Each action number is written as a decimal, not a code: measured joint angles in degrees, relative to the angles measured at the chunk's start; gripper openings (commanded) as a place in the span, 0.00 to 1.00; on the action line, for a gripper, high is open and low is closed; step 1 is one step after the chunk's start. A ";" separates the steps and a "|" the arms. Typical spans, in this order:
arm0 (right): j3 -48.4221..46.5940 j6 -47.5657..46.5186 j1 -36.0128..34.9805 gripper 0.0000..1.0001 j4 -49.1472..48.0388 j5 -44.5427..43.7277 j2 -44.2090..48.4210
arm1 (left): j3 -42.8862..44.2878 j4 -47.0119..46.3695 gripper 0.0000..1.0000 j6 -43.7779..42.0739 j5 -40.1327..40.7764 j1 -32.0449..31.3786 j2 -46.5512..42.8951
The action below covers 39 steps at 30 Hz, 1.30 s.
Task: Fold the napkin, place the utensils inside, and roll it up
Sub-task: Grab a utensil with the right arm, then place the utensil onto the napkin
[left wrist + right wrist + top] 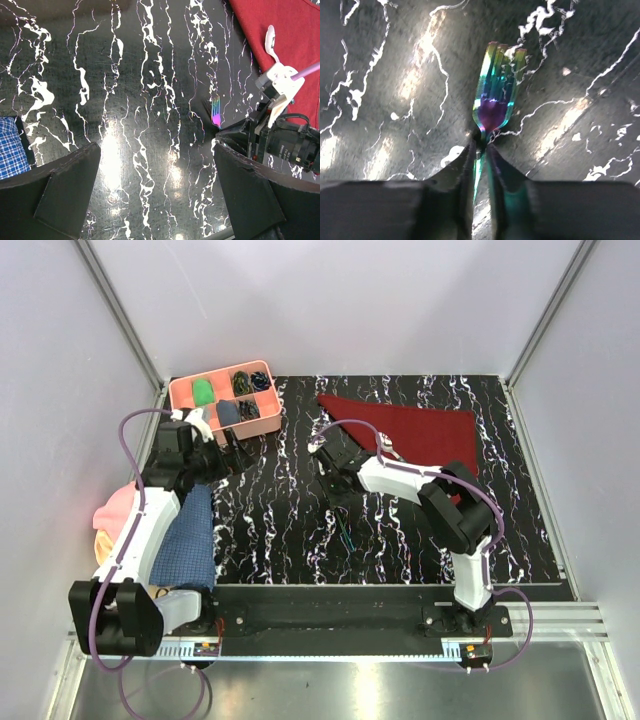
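The dark red napkin (410,430) lies folded into a triangle at the back right of the black marbled table (270,530); its edge also shows in the left wrist view (285,40). My right gripper (332,498) is low over the table left of the napkin. In the right wrist view its fingertips (481,145) pinch the neck of an iridescent teal and purple fork (495,95), whose tines point away from the gripper. The fork's tines (216,112) show beside that gripper. Another thin utensil (345,532) lies on the napkin. My left gripper (157,190) hangs wide open over bare table, holding nothing.
A pink compartment tray (262,370) with small items stands at the back left. A blue checked cloth (190,535) and a pink cloth (115,510) lie at the left edge under the left arm. White walls enclose the table.
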State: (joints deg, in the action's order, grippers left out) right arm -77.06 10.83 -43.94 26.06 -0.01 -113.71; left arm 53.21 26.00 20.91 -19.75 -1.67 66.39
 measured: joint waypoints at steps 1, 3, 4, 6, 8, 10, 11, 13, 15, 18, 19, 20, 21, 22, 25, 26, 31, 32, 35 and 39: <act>-0.55 -0.15 0.00 0.11 0.35 -0.31 -0.39 | -0.02 -0.04 0.99 0.00 -0.07 0.09 0.00; -1.14 -0.39 0.00 0.01 0.81 -0.92 -0.76 | -0.02 -0.09 0.99 0.00 -0.28 0.26 0.00; -1.18 -0.52 0.00 0.00 0.92 -1.01 -0.83 | -0.02 -0.17 0.99 0.02 -0.44 0.39 0.00; -1.36 -0.68 0.00 0.00 1.25 -1.03 -0.94 | -0.11 -0.39 0.99 0.02 -0.63 0.52 -0.02; -1.57 -0.83 0.00 0.00 1.49 -1.03 -1.03 | -0.15 -0.42 0.99 0.02 -0.70 0.61 -0.02; -1.73 -1.22 0.00 0.00 1.86 -0.96 -1.07 | -0.24 -0.50 0.99 0.04 -0.85 0.68 -0.02; -1.79 -1.53 0.00 0.00 2.12 -0.98 -1.07 | -0.28 -0.52 0.99 0.04 -0.87 0.68 -0.02; -1.79 -2.34 0.00 0.00 2.67 -1.25 -0.76 | -0.37 -0.61 0.99 0.04 -0.96 0.68 -0.02; -1.79 -4.07 0.02 0.00 4.07 -2.47 -0.02 | -0.37 -0.66 0.99 0.02 -1.05 0.72 -0.02; -1.97 -6.91 0.31 0.00 5.53 -3.82 1.95 | -0.37 -0.79 0.99 0.04 -1.07 0.87 -0.02; -2.14 -8.00 0.61 0.00 5.88 -3.91 2.82 | -0.37 -0.83 0.99 0.04 -1.09 0.94 -0.02; -2.34 -9.16 1.18 0.00 6.05 -3.87 3.78 | -0.37 -0.85 0.99 0.04 -1.09 1.01 -0.04; -2.47 -10.29 2.12 0.00 6.16 -3.82 4.70 | -0.37 -0.85 0.99 0.04 -1.11 1.05 -0.04; -2.51 -11.41 3.34 0.00 6.16 -3.65 5.64 | -0.37 -0.83 0.99 0.02 -1.11 1.05 -0.04; -2.54 -15.91 8.85 0.00 6.14 -3.04 7.72 | -0.42 -0.85 0.99 0.04 -1.14 1.05 -0.15; -2.54 -18.08 11.10 0.00 6.12 -2.91 8.13 | -0.48 -0.87 0.99 0.04 -1.22 1.05 -0.24; -2.54 -28.11 21.27 0.00 4.42 -1.66 8.46 | -0.85 -1.29 0.99 0.09 -1.97 1.20 -0.39; -2.54 -29.90 23.08 0.00 3.76 -0.63 8.46 | -0.92 -1.29 0.99 0.09 -2.14 1.25 -0.39; -2.73 -34.60 27.71 0.00 2.10 1.68 8.41 | -1.11 -1.53 0.99 0.09 -2.38 1.27 -0.50; -5.22 -39.82 31.58 0.00 1.40 4.39 7.06 | -1.25 -1.68 0.99 0.11 -2.58 1.29 -0.79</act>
State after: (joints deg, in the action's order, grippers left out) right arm -82.28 -28.99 -12.36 27.46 4.38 -106.65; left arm 51.96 24.32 21.02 -22.33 -0.38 65.60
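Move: Just at the right fingertips, the fork has its neck between the still partly open pads; its middle is about 4 cm back and 1 cm right, roughly 1 cm lower. From the right hand the spoon's middle lies some 10 cm ahead and 17 cm right, and the folded napkin's middle about 13 cm ahead and 23 cm right, both nearly at hand height. From the left hand, the fork lies around 23 cm right, 5 cm back and 17 cm below. Closing on the fork's neck just below its head, the right fingers shut almost fully and stay there briefly before raising it off the table. The hand then swings some 20 cm right and 15 cm forward, about 8 cm up in all, over the spoon's side of the napkin, the wrist tilting its fingertips outward by some 20 degrees while the grip holds. ##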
